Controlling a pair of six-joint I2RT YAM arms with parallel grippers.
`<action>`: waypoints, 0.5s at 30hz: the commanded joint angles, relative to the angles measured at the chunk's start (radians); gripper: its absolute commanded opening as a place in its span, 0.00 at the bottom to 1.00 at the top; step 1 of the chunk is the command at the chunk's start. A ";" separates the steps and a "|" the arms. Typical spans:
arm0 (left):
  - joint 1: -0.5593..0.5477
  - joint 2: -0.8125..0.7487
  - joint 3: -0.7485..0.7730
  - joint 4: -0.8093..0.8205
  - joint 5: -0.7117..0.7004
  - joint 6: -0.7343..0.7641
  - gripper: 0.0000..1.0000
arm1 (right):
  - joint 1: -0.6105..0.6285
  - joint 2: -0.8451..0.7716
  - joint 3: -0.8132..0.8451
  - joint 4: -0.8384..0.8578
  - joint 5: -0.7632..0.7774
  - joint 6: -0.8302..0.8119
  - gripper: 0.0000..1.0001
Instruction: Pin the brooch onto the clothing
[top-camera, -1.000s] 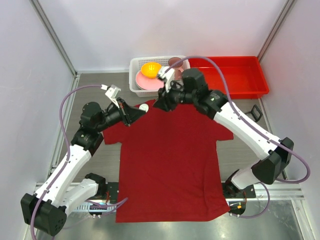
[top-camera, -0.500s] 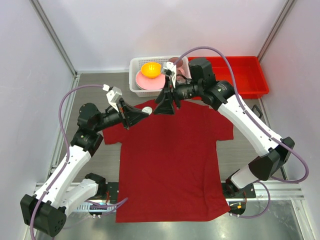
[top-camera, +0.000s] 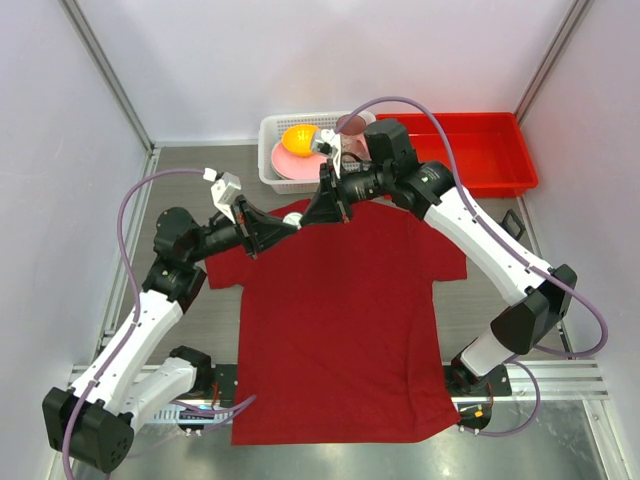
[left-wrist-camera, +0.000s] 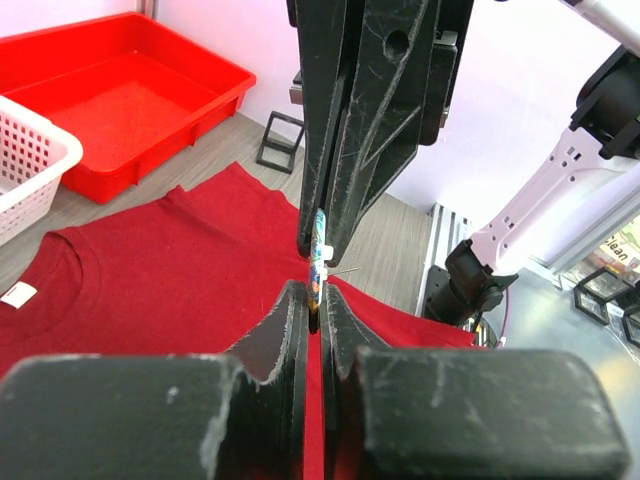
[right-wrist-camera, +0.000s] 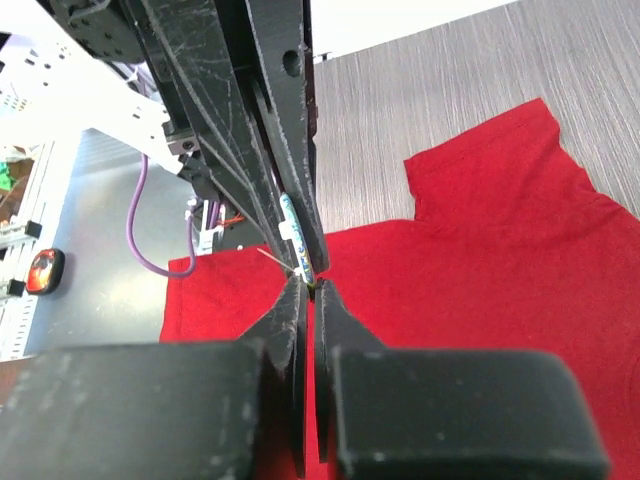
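The clothing, a dark red T-shirt (top-camera: 340, 320), lies flat on the table, and it also shows under the jaws in the left wrist view (left-wrist-camera: 150, 270) and the right wrist view (right-wrist-camera: 480, 250). Above its collar the two grippers meet tip to tip. The brooch (left-wrist-camera: 318, 255) is a thin disc seen edge-on, with its pin sticking out sideways. My left gripper (left-wrist-camera: 316, 300) is shut on one edge of it. My right gripper (right-wrist-camera: 312, 290) is shut on the opposite edge of the brooch (right-wrist-camera: 293, 225). From above, the brooch (top-camera: 293, 216) is only a pale speck between the tips.
A white basket (top-camera: 272, 135) holding an orange bowl (top-camera: 300, 137) stands behind the collar, with a red tray (top-camera: 480, 150) to its right. A small black stand (top-camera: 510, 225) sits off the shirt's right sleeve. The white neck label (left-wrist-camera: 18, 293) shows inside the collar.
My right gripper swung up off the collar, opened, moved left to meet the left gripper and shut on the brooch. The left gripper kept its grip and barely shifted.
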 joint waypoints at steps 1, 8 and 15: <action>0.002 -0.004 0.018 0.035 0.027 0.014 0.00 | 0.008 0.000 0.025 0.052 -0.007 0.031 0.01; 0.003 -0.044 0.173 -0.456 -0.107 0.301 0.46 | 0.008 -0.008 0.028 -0.030 0.022 -0.021 0.01; 0.008 -0.030 0.348 -0.818 -0.082 0.601 0.58 | 0.008 0.021 0.069 -0.178 0.015 -0.157 0.01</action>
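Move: The brooch is pinched between both hands' fingertips: its middle lies about 2 cm right and 1 cm ahead of the left hand, level with it, and some 2 cm left of the right hand, level fore and aft and 1 cm lower. The shirt collar, from the right hand, is roughly 18 cm ahead, 4 cm right and 31 cm below; the white basket stands about 33 cm ahead, 2 cm right and 29 cm below that same hand. The left hand lets go of the brooch, its fingers spreading to a little over half open as it backs off to its left, away from the brooch, by about 2.5 cm, dipping slightly before rising again while the wrist tips the fingers some 15 degrees downward. The right hand keeps its shut pinch on the brooch's edge, holding still through the release and then easing down about 1.5 cm over the shirt. ##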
